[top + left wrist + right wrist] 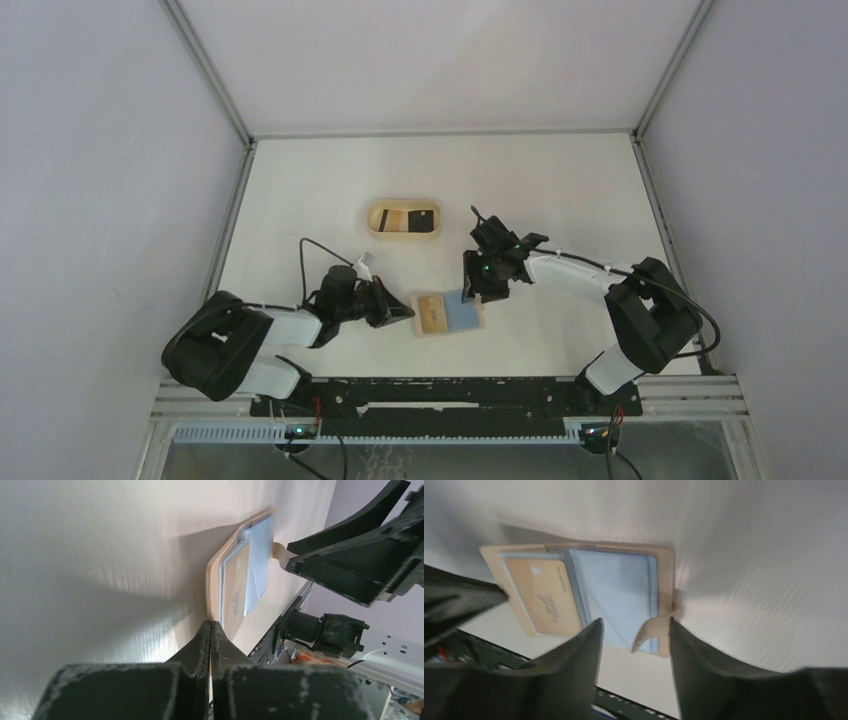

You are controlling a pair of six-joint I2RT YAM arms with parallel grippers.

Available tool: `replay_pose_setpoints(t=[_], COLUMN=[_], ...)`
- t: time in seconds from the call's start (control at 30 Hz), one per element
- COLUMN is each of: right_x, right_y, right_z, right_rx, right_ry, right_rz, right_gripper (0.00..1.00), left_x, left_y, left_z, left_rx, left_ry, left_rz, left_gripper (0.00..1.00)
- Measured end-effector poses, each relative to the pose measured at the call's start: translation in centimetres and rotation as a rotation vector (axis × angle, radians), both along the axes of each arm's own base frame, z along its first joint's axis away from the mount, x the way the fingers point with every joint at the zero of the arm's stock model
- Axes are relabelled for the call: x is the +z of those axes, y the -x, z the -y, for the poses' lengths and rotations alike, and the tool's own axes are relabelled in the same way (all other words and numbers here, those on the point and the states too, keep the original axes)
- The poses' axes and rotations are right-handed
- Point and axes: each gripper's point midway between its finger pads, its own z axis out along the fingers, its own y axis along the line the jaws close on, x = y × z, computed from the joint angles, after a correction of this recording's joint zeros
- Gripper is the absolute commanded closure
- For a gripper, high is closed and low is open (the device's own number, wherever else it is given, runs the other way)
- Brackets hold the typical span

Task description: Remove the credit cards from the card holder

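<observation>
The card holder (449, 314) lies open flat on the table, tan half on the left and blue half (616, 592) on the right. A tan credit card (541, 597) sits in the left pocket. My left gripper (210, 623) is shut, its tips closed on the holder's near left edge (212, 582). My right gripper (634, 622) hangs open just over the holder's right end. The curled closure tab (655, 630) stands between its fingers, touching neither. In the top view the right gripper (478, 292) is over the blue half.
An oval light-wood tray (404, 204) stands behind the holder, with a tan card and a black card (424, 221) lying in it. The black rail (450, 395) carrying the arm bases runs along the near table edge. Grey walls close in both sides.
</observation>
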Motion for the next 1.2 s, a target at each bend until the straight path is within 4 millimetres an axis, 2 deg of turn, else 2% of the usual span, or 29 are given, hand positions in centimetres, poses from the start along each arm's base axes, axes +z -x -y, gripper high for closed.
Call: replay_pose_setpoints(t=[0.07, 0.13, 0.33, 0.43, 0.53, 0.67, 0.73, 0.9, 1.2], right_x=[0.5, 2.0, 9.9, 11.7, 11.2, 8.1, 6.4, 3.8, 1.3], right_y=[-0.3, -0.9, -2.9, -2.8, -1.8, 0.0, 0.6, 1.2, 0.1], right_z=[0.0, -0.1, -1.6, -3.7, -5.9, -8.4, -8.9, -9.1, -9.3], right_rx=[0.001, 0.009, 0.017, 0.065, 0.124, 0.192, 0.201, 0.194, 0.156], right_ry=[-0.003, -0.020, -0.190, -0.310, -0.400, -0.441, -0.435, -0.408, -0.389], right_rz=[0.021, 0.075, 0.302, 0.326, 0.268, 0.131, 0.071, -0.008, -0.032], right_gripper=[0.16, 0.11, 0.09, 0.09, 0.10, 0.11, 0.12, 0.13, 0.15], left_x=[0.1, 0.0, -0.5, -0.7, -1.0, -1.4, -1.4, -1.5, -1.4], left_y=[-0.1, -0.1, -0.6, -1.3, -1.7, -2.0, -2.0, -2.2, -2.4], left_z=[0.0, -0.1, -0.5, -0.7, -1.0, -1.3, -1.3, -1.4, -1.4], left_rx=[0.004, 0.009, 0.034, 0.052, 0.066, 0.081, 0.084, 0.089, 0.098], left_ry=[-0.001, -0.007, -0.053, -0.093, -0.126, -0.153, -0.156, -0.161, -0.170], left_rz=[0.005, 0.002, -0.012, -0.014, -0.014, -0.024, -0.025, -0.025, -0.025], left_gripper=[1.00, 1.00, 1.00, 1.00, 1.00, 1.00, 1.00, 1.00, 1.00])
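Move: About 9 cm to the right hand's left and 3 cm back, a few centimetres below it, lies the brown card in the holder's left half. The blue card sits beside it, only about 3 cm left and 3 cm back of the hand, and the holder's tab stands between the hand's part-open fingertips. From the left hand, shut on the holder's left edge, the brown card is some 4 cm to the right, level with it and slightly lower. Freeing the tab, the right hand opens wide, rises about 11 cm and arcs left over the blue card, then sinks nearly as far to hover astride the brown card's right side, 9 cm left of its start, tilting some 20 degrees so the fingers point more leftward. The left hand keeps its shut fingers on the holder's left edge and draws it forward and a little left while lowering. ##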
